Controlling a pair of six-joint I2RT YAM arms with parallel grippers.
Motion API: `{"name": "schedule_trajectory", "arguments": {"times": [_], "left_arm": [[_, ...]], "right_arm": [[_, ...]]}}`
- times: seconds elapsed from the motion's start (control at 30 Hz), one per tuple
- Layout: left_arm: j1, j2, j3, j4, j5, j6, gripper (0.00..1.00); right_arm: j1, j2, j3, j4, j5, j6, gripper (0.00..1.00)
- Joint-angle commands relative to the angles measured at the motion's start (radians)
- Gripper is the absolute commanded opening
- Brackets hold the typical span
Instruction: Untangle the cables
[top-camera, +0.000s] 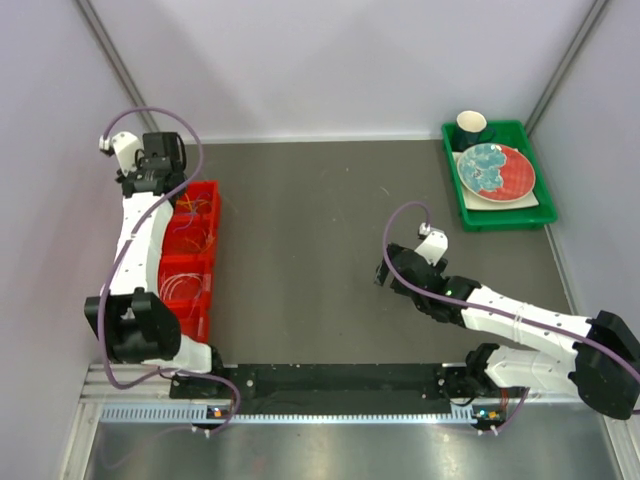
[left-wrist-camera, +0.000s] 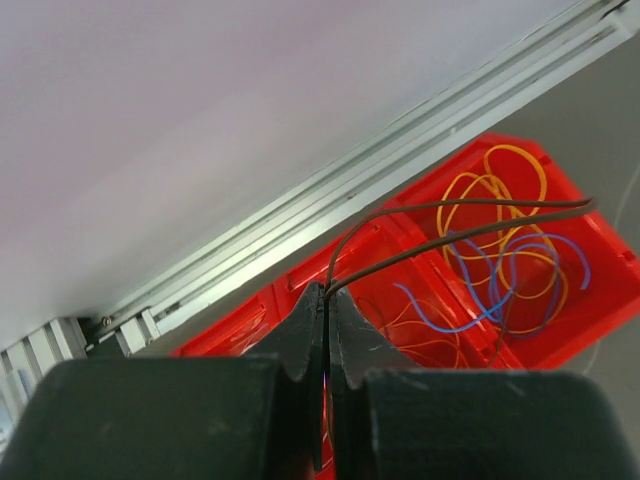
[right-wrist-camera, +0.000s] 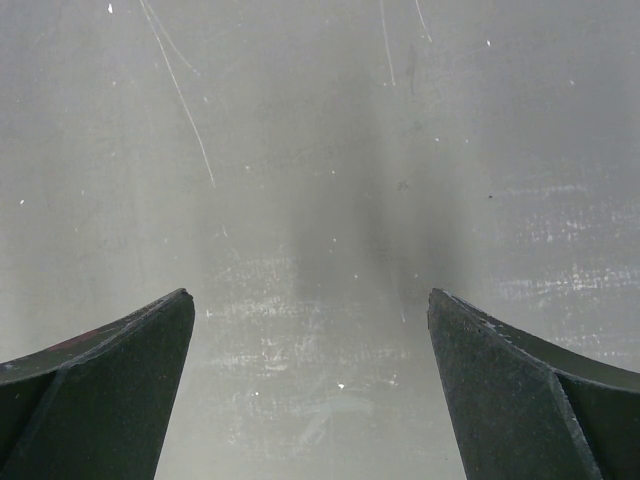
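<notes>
A red bin (left-wrist-camera: 585, 335) holds the cables: an orange-yellow loop (left-wrist-camera: 515, 149) and a blue one (left-wrist-camera: 440, 318) lie tangled in its end compartment. My left gripper (left-wrist-camera: 326, 290) is shut on a thin brown cable (left-wrist-camera: 470, 205), which rises from the fingertips and stretches right over the bin as two strands. From above, the left gripper (top-camera: 160, 182) hovers at the far end of the red bin (top-camera: 212, 260), where orange wires (top-camera: 195, 215) and pale wires (top-camera: 180, 285) show. My right gripper (right-wrist-camera: 310, 295) is open over bare table, holding nothing, and sits mid-table (top-camera: 385, 272).
A green tray (top-camera: 497, 215) at the back right carries a dark cup (top-camera: 471, 126) and a red-and-teal plate (top-camera: 495, 170). White walls close in on the left and behind. The red bin lies along the left edge of the dark table.
</notes>
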Motion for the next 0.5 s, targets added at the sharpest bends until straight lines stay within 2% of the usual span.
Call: {"name": "schedule_trajectory", "arguments": {"times": [0.0,0.13,0.2,0.23,0.27,0.3,0.33,0.37,0.47], "left_arm": [[0.029,0.02,-0.043,0.01,-0.019,-0.09,0.0],[0.075,0.029,-0.109,0.032,0.014,-0.139,0.0],[0.112,0.044,-0.137,0.062,0.06,-0.149,0.08],[0.126,0.055,-0.137,0.062,0.114,-0.153,0.17],[0.138,0.067,-0.131,0.062,0.155,-0.152,0.31],[0.147,0.087,-0.108,0.058,0.189,-0.143,0.73],[0.148,0.093,-0.094,0.056,0.238,-0.138,0.9],[0.148,0.093,-0.085,0.055,0.255,-0.132,0.99],[0.146,0.058,-0.097,0.088,0.3,-0.118,0.99]], "right_arm": [[-0.01,0.002,0.05,0.016,-0.004,-0.008,0.99],[-0.009,0.007,0.05,0.017,-0.006,-0.009,0.99],[-0.01,0.008,0.05,0.017,-0.006,-0.009,0.99],[-0.01,0.01,0.052,0.019,-0.007,-0.011,0.99],[-0.01,0.013,0.052,0.017,-0.007,-0.011,0.99],[-0.01,0.013,0.053,0.019,-0.007,-0.011,0.99],[-0.01,0.016,0.057,0.017,-0.009,-0.011,0.99],[-0.01,0.017,0.055,0.017,-0.007,-0.014,0.99],[-0.01,0.022,0.06,0.019,-0.007,-0.012,0.99]]}}
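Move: Roughly beneath the left hand, which still pinches the brown cable, lies the red bin's second compartment from the far end, holding the orange cable: about 20 cm down, some 4 cm to the right and 2 cm back. The compartment with the yellow and blue cables is about 9 cm farther out than it, the white cable's about 9 cm nearer. From the idle right hand, the second compartment lies about 47 cm left, 5 cm ahead and 7 cm lower. Sinking about 9 cm towards the bin's second compartment with a slight drift to its left, the left hand tips its fingers some 12 degrees further down. Partway down the closed fingers begin to spread, and they end almost fully open, letting go of the brown cable while the hand is still descending. ##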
